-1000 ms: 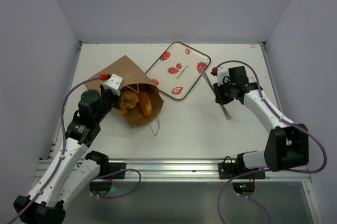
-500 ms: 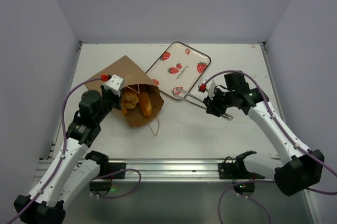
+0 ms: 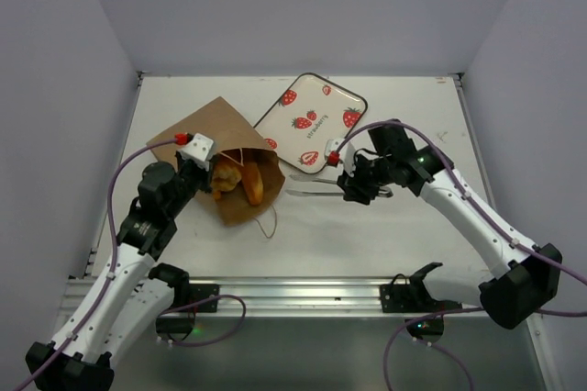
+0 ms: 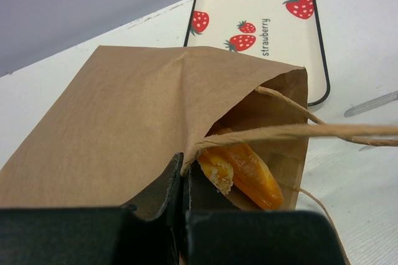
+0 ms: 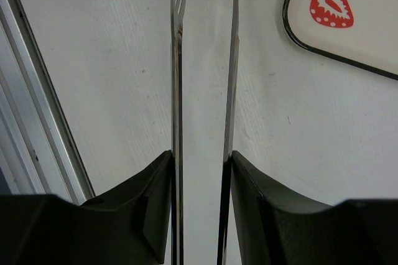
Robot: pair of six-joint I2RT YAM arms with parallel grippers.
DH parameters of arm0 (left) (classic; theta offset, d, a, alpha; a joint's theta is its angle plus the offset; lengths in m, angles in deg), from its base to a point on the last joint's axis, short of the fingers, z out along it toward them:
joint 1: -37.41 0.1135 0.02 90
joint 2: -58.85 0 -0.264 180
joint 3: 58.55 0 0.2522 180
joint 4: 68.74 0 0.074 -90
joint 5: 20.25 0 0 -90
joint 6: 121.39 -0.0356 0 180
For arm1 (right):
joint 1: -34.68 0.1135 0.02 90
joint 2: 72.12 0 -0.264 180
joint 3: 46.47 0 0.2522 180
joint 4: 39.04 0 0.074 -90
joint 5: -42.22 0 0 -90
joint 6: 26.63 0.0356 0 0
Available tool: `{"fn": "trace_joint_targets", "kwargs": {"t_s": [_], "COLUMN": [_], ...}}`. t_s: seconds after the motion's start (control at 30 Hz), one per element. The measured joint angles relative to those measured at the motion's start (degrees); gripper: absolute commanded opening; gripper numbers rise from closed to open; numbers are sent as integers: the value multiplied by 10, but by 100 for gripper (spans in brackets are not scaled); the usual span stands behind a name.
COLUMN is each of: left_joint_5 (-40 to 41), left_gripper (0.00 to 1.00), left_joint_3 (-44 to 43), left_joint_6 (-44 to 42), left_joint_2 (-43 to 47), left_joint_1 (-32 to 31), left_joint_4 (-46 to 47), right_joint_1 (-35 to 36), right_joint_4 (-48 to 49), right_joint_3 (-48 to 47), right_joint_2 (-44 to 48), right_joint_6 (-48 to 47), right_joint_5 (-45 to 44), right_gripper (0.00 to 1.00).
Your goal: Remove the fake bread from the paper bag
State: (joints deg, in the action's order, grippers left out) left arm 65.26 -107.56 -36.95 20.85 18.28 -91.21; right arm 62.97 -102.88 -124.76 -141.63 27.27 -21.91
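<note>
The brown paper bag (image 3: 206, 129) lies on its side, mouth toward the right. My left gripper (image 3: 204, 163) is shut on the upper edge of the bag mouth (image 4: 185, 165) and holds it lifted open. Glossy orange-golden fake bread (image 3: 240, 180) shows inside the mouth; the left wrist view shows a long piece and a crumbly-looking one (image 4: 239, 168). My right gripper (image 3: 347, 185) is part open, holding metal tongs (image 3: 316, 184) with both arms (image 5: 176, 60) between its fingers. The tongs point left at the bag mouth, with their tips a short way from it.
The white strawberry-print tray (image 3: 312, 120) lies just behind the tongs, right of the bag, and its corner shows in the right wrist view (image 5: 348, 16). A cord handle loop (image 3: 269, 221) trails from the bag toward the metal rail (image 3: 303, 290) at the near edge.
My right arm has swung left, turning the tongs from pointing away at the right to lying level and pointing at the bag mouth. The left gripper and the bag have stayed put.
</note>
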Motion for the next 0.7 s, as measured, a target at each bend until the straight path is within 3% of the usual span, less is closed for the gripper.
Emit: {"fn": "trace_joint_targets", "kwargs": {"t_s": [0.27,0.7], "left_joint_5": [0,4], "left_gripper": [0,0], "left_joint_3": [14,23], "left_joint_6": [4,5], "left_joint_2": [9,20], "left_joint_1": [0,0], "left_joint_4": [12,16], "right_joint_1": [103,229], "right_joint_4": [1,65], "right_joint_3": [-8,-113], "right_joint_2": [-7,-114], "right_joint_6": [-11,-19], "right_joint_5": [-42,-175], "right_gripper": [43,43]}}
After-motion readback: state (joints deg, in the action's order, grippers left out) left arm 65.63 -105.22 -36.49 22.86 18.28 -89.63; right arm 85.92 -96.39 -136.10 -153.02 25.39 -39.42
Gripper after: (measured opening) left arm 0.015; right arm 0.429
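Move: The right hand already holds the tongs, their tips pointing left. The long bread in the tipped paper bag lies about 23 cm to its left, 3 cm farther out and 9 cm lower. The rounder bread is some 6 cm beyond that to the left, the strawberry tray's middle 18 cm ahead and 10 cm left, and the lower bag handle 20 cm left and 7 cm back. From the left hand, the long bread is 9 cm right, 2 cm back and 13 cm below. The right hand carries the tongs about 10 cm left towards the bag's mouth, first easing back about 2 cm and then coming forward again and rising about 2 cm, while the wrist turns some 20 degrees, partly counter-clockwise, swinging the fingers outward; the gripper keeps its half-open hold, and the tong ends come up to the bread, with one arm reaching inside the mouth. Nearly still, the left hand keeps its pinch on the bag's rim beside the handle, holding the mouth open; whether the tongs touch the bread can't be told. ##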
